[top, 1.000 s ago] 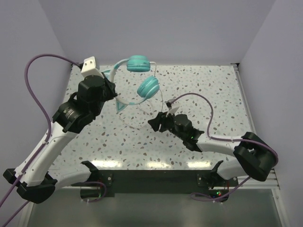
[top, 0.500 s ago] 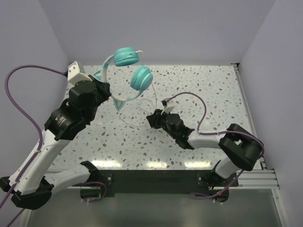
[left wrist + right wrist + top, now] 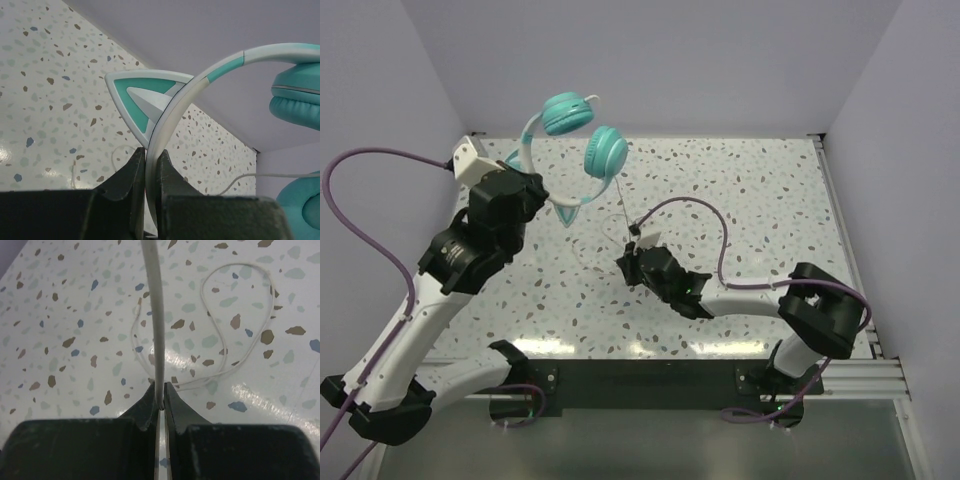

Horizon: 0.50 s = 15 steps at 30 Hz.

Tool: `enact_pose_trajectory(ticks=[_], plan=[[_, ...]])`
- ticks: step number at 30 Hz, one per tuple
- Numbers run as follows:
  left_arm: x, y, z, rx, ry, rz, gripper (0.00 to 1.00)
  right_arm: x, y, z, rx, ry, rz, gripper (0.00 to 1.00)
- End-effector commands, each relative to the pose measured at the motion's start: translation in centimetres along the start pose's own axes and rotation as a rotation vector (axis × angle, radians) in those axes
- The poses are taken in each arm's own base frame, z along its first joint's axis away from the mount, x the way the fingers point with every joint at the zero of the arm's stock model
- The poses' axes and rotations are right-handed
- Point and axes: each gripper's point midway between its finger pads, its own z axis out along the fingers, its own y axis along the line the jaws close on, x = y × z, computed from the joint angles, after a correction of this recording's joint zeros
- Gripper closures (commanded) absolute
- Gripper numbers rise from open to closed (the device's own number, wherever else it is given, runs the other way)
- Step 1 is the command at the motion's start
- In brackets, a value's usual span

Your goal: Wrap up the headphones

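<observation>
The headphones [image 3: 582,140] have round teal ear cups and a pale headband [image 3: 170,107] with a pointed cat ear [image 3: 137,97]. My left gripper [image 3: 542,192] is shut on the headband and holds the headphones up at the back left. In the left wrist view the left gripper [image 3: 150,160] pinches the band just below the cat ear. The thin pale cable [image 3: 156,315] runs taut down from an ear cup into my right gripper [image 3: 162,395], which is shut on it low over the table [image 3: 770,210]. The right gripper shows in the top view [image 3: 632,258]. Loose cable loops [image 3: 240,320] lie on the table.
Grey walls [image 3: 650,60] close the table at the back and sides. Thick purple robot cables [image 3: 690,215] arc above the right arm and beside the left arm [image 3: 360,200].
My left gripper has carried the headphones up and to the left. My right gripper has moved left over the table and shut on the cable, which now runs tighter.
</observation>
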Motion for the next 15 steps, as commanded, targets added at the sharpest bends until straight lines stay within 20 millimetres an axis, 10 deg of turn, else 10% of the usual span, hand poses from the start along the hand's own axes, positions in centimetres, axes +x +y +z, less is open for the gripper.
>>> enact_pose_trajectory(ticks=[1, 6, 15], plan=[[-2.6, -1.3, 2.6, -0.024, -0.134, -0.122, 1.00, 0.4, -0.4, -2.1, 0.088, 0.077, -0.104, 1.00], [-1.0, 0.8, 6.7, -0.148, -0.174, -0.032, 1.00, 2.8, 0.9, -4.4, 0.027, 0.259, -0.221, 1.00], [2.2, 7.3, 12.8, -0.433, -0.241, 0.221, 1.00, 0.7, 0.4, -10.4, 0.044, 0.332, -0.385, 1.00]])
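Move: The left hand grips the headband. The near ear cup is about 8 cm ahead, 11 cm right and 3 cm above; the far cup roughly 12 cm ahead, 5 cm right and 8 cm up. The right hand pinches the cable, with the near cup some 9 cm ahead, 3 cm left and 28 cm above it. The loose cable loop lies on the table about 9 cm ahead of the right hand, 6 cm left and 10 cm below. Left carries the gripped headphones some 14 cm down and forward while right draws the pinched cable back 8 cm. ##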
